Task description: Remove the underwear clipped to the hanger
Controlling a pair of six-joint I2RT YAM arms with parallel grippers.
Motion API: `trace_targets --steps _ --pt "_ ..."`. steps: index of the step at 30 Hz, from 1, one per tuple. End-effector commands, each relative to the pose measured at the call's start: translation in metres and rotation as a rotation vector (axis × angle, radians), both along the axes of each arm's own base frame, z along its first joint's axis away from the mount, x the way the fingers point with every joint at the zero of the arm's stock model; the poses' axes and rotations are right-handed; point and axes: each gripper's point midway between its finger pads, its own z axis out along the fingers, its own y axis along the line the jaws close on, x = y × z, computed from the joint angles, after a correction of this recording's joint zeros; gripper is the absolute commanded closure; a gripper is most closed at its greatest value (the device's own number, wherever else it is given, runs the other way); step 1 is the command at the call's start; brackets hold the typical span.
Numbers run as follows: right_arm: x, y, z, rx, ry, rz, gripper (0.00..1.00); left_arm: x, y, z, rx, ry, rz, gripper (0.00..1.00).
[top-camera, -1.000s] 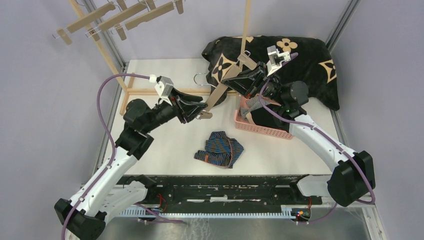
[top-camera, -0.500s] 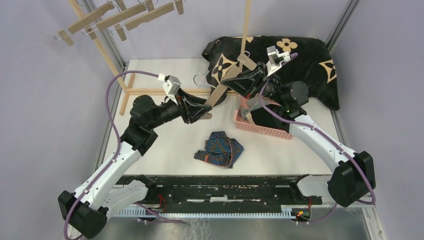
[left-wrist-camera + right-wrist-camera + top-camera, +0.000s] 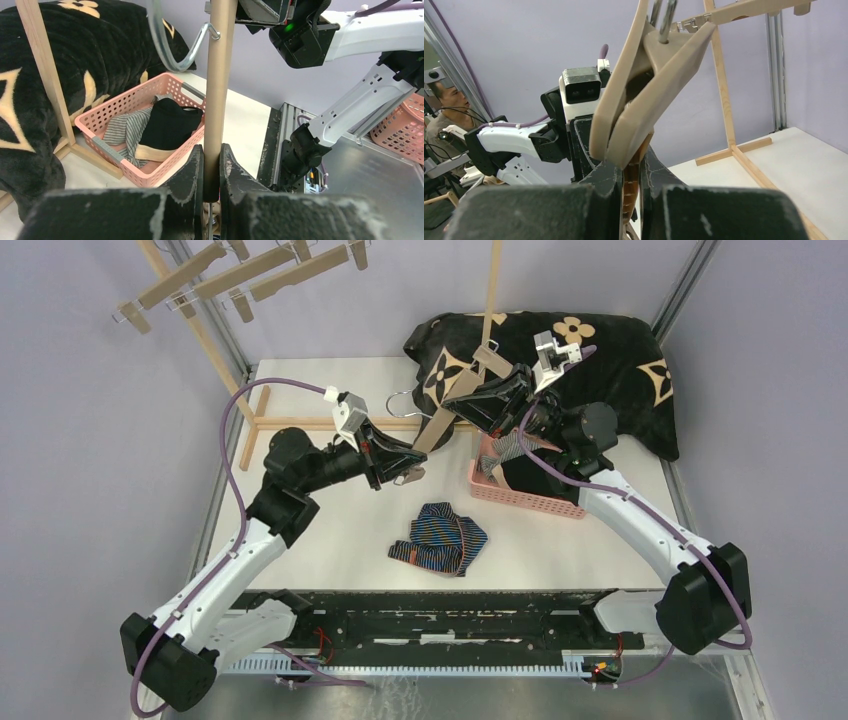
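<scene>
A wooden hanger (image 3: 433, 436) hangs slanted in the air between my two grippers, with no cloth clipped to it. My left gripper (image 3: 407, 469) is shut on its lower end, the bar (image 3: 220, 95) pinched between the fingers (image 3: 192, 167). My right gripper (image 3: 458, 400) is shut on its upper part at a clip (image 3: 639, 110). Dark navy striped underwear (image 3: 440, 538) lies crumpled on the table below. Grey-white striped underwear (image 3: 126, 131) and black underwear with a beige waistband (image 3: 169, 125) lie in the pink basket (image 3: 107, 150).
The pink basket (image 3: 520, 498) stands right of centre, below my right arm. A black flower-patterned blanket (image 3: 600, 350) fills the back right. A wooden rack with spare hangers (image 3: 230, 280) rises at the back left, and its base frame (image 3: 300, 423) lies on the table.
My left gripper has shifted slightly right and closed on the hanger's lower end. The right gripper and the navy underwear have stayed put.
</scene>
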Motion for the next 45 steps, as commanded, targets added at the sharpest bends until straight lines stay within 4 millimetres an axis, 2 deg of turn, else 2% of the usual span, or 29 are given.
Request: trace_targets --steps 1,3,5,7,8,11,14,17,19,26,30,33,37,42,45 --pt "-0.009 -0.003 0.015 0.010 -0.068 -0.019 0.93 0.001 0.006 0.041 -0.075 -0.098 0.040 0.97" --pt "-0.004 -0.003 0.007 -0.014 -0.054 -0.048 0.68 0.003 0.011 0.046 -0.073 -0.086 0.079 0.97" --pt "0.002 -0.004 -0.004 -0.046 -0.028 -0.082 0.53 0.009 0.020 0.047 -0.053 -0.067 0.153 0.97" --pt "0.007 -0.005 -0.015 -0.083 -0.010 -0.115 0.34 0.015 0.033 0.049 -0.031 -0.063 0.251 0.97" --pt "0.010 -0.006 -0.022 -0.103 -0.002 -0.134 0.30 0.018 0.041 0.049 -0.017 -0.056 0.301 0.97" --pt "0.017 -0.008 -0.047 -0.184 0.034 -0.204 0.27 0.022 0.072 0.059 0.004 -0.047 0.470 0.97" --pt "0.023 -0.014 -0.088 -0.331 0.078 -0.335 0.27 0.032 0.107 0.057 0.073 0.014 0.670 0.97" --pt "0.013 -0.019 -0.130 -0.499 0.106 -0.434 0.28 0.040 0.134 0.042 0.198 0.097 0.822 0.97" --pt "0.006 -0.023 -0.156 -0.576 0.142 -0.479 0.28 0.044 0.144 0.025 0.295 0.155 0.871 0.97" --pt "-0.022 -0.024 -0.256 -0.924 0.257 -0.514 0.27 0.061 0.134 -0.011 0.500 0.255 0.835 0.97" --pt "-0.042 -0.022 -0.304 -1.016 0.306 -0.483 0.26 0.071 0.127 -0.013 0.513 0.266 0.810 0.97" --pt "-0.053 -0.024 -0.334 -1.061 0.357 -0.463 0.26 0.081 0.125 -0.007 0.509 0.272 0.792 0.97" --pt "-0.064 -0.019 -0.356 -1.089 0.398 -0.417 0.25 0.099 0.128 0.005 0.469 0.294 0.756 0.97" --pt "-0.070 -0.017 -0.382 -1.158 0.453 -0.401 0.26 0.114 0.120 0.017 0.445 0.296 0.702 0.97" --pt "-0.073 -0.013 -0.394 -1.184 0.474 -0.375 0.30 0.120 0.116 0.022 0.438 0.293 0.692 0.97"
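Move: The striped underwear lies on the table roughly 43 cm below the right hand, some 5 cm nearer the base and about 1 cm to its left. The basket stands about 12 cm ahead, 20 right and 40 below that hand. From the left hand, still gripping the hanger's lower end, the hung hangers are some 25 cm ahead, 26 left and 20 above; the underwear is 35 below, 1 back and 5 right. The right fingers open wide, let go of the hanger's upper end, and the hand drops nearly 40 cm and draws back about 8 cm towards the underwear, its wrist swinging from sideways-up to steeply down. Keeping its grip, the left hand carries the hanger left and up, then dips and partly recovers while going forward towards the hung hangers, turning some 45 degrees counter-clockwise. ##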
